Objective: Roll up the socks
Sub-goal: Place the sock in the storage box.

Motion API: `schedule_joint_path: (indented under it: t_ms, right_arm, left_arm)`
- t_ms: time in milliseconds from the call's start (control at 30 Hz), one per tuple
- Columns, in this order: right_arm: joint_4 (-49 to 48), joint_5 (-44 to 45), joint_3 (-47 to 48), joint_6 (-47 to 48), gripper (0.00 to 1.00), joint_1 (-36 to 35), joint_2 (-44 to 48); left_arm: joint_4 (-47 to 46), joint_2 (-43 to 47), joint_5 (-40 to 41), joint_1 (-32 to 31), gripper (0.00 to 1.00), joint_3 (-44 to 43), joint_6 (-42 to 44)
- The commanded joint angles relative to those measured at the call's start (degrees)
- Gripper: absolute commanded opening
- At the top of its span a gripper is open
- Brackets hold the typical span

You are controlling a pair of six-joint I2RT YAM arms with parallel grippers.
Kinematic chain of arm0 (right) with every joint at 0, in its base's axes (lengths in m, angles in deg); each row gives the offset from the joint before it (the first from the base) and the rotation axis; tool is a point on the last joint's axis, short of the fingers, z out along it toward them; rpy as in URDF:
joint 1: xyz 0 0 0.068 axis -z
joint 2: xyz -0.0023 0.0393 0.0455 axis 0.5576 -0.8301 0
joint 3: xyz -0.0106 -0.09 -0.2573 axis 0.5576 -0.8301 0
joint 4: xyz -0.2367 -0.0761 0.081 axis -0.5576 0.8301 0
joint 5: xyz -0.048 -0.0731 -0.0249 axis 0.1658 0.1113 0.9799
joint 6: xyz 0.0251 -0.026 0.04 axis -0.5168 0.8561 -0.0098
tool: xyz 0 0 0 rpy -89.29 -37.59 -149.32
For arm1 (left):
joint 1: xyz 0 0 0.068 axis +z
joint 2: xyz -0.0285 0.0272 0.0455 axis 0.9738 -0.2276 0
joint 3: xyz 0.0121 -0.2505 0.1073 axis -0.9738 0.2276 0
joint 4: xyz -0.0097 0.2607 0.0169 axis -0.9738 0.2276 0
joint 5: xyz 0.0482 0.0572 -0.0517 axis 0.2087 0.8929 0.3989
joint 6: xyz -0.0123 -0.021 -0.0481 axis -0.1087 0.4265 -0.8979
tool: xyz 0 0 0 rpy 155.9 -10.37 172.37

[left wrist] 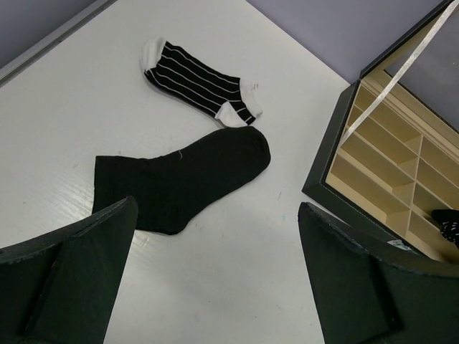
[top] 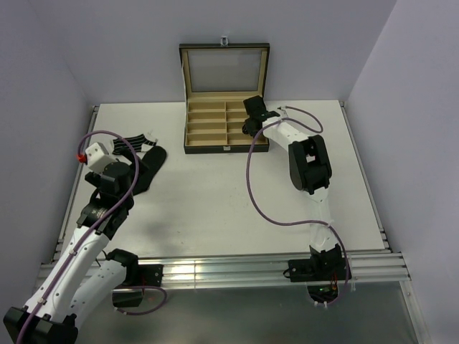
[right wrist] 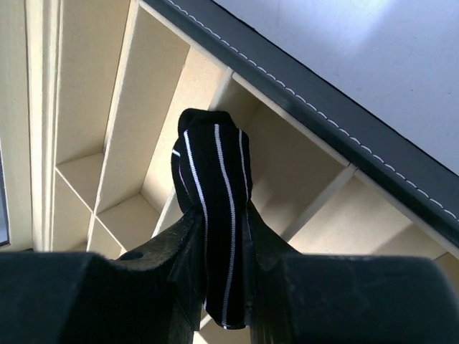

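Two socks lie flat at the table's left: a black one with white stripes (left wrist: 197, 79) (top: 138, 141) and, just nearer, a plain black one (left wrist: 183, 183) (top: 149, 170). My left gripper (left wrist: 219, 287) (top: 123, 175) hovers open over bare table beside the plain sock's cuff, with nothing between its fingers. My right gripper (right wrist: 222, 244) (top: 251, 125) is shut on a rolled striped sock (right wrist: 214, 179) and holds it above a compartment in the right column of the box (top: 192, 136). The left wrist view shows a dark bundle (left wrist: 448, 223) at the box's far right.
The black box with tan compartments (right wrist: 301, 122) (left wrist: 337, 179) stands open at the back middle, its lid (top: 224, 70) upright against the wall. Walls close in left, back and right. Purple cables (top: 252, 193) loop off both arms.
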Motion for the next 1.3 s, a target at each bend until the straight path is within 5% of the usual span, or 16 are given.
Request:
schedule_joint_path:
  t_ms: [0,133,633,1267]
  right_arm:
    - [-0.1,-0.58,2.16,-1.03,0.18,0.12,-1.83]
    - [-3.25,-1.98,0.58,-0.58,0.39,0.21,-1.57]
    - [-3.97,-6.38,-0.12,-1.29,0.59,0.03,-0.96]
    - [-1.15,-4.54,-5.57,-0.32,0.6,-0.23,6.78]
  left_arm:
    - [-1.45,0.1,-0.6,0.46,0.99,0.07,0.31]
    - [-1.62,0.01,-0.86,0.46,1.0,0.15,0.31]
    - [-1.36,0.01,-0.95,0.72,1.0,0.07,0.13]
    - [-1.27,1.33,-1.57,0.98,1.0,0.15,-0.4]
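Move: The right hand holds the rolled sock between its fingers, with the storage box compartment it is meant for about 3 cm below and 1 cm to the left. The box's right rim is some 6 cm to the right and level with the hand, and the column divider is about 7 cm to the left, also level. From the idle left hand, the compartment lies roughly 29 cm ahead, 33 cm right and 20 cm lower. Right fingers open, letting go of the sock, while the hand shifts 2 cm left, then rises slightly. ##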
